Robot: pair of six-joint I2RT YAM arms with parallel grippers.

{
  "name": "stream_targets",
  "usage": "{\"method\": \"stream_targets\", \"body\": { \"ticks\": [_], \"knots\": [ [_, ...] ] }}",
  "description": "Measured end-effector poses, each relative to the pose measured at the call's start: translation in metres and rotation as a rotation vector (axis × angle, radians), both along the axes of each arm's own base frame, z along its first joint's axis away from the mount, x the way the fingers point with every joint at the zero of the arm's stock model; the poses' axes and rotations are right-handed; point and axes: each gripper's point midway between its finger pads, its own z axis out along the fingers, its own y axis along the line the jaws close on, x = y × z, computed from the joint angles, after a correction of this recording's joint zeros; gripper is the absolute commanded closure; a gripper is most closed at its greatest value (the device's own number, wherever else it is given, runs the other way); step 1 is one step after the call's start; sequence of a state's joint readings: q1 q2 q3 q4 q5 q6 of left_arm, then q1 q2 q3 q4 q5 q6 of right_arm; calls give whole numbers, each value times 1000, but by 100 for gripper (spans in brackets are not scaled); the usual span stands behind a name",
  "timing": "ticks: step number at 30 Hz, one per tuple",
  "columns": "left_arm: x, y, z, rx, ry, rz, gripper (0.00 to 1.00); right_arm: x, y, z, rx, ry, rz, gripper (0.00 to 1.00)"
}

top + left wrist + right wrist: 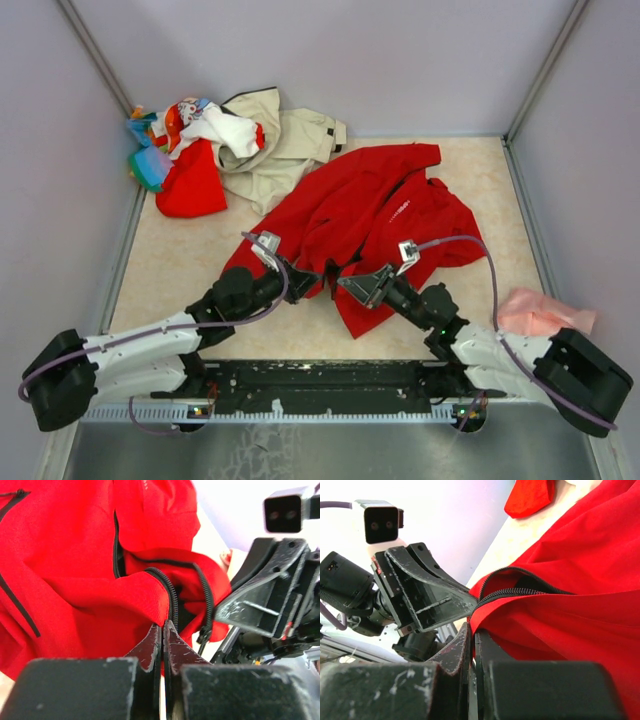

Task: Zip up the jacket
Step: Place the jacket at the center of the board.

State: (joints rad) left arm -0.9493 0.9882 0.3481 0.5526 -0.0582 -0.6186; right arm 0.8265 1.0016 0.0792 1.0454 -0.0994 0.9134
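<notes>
The red jacket (370,215) lies spread in the middle of the table, its front open and its small white logo facing up. Both grippers meet at its near hem. My left gripper (305,281) is shut, pinching the red edge beside the black zipper teeth (173,597). In the left wrist view its tips (163,626) close on the jacket (75,570), and a black zipper pull (204,635) hangs just to the right. My right gripper (349,284) is shut too; its tips (472,628) clamp the other front edge of the jacket (580,580), under the curving zipper teeth (520,594).
A beige jacket (290,140) and a pile of mixed clothes (190,130) with a small red garment (192,190) lie at the back left. A pink cloth (540,312) lies at the right, near the right arm. Walls enclose the table on three sides.
</notes>
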Motion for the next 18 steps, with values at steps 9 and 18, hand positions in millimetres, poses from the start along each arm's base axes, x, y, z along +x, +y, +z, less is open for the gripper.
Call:
{"method": "stream_targets", "body": {
  "ticks": [9,18],
  "knots": [
    [-11,5,-52,174,124,-33,100,-2,-8,-15,-87,17,-19,100],
    [-28,14,-91,271,239,-70,64,-6,-12,-40,-177,70,-15,100]
  ]
}}
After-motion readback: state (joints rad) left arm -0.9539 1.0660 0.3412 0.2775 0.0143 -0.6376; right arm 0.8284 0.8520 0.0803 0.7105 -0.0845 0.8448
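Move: The left hand already holds the jacket's left front edge, above bare board; its setting-down spot lies roughly 10 cm below, 3 cm back and 1 cm left. The right hand, still pinching the opposite zip edge about 5 cm to the left hand's right and 1 cm back, has the board about 10 cm below, 1 cm back and 1 cm right. The resting right hem corner is some 8 cm back, 9 cm right and 10 cm below the left hand. Still pinching the jacket's left front edge near its bottom corner, the left hand lowers it about 9 cm towards the board, drawing back some 3 cm and tilting down; near the bottom its fingers part to about a quarter open, loosening on the cloth. The right hand keeps its grip on the other zip edge and sinks about 4 cm, slightly to the right. ##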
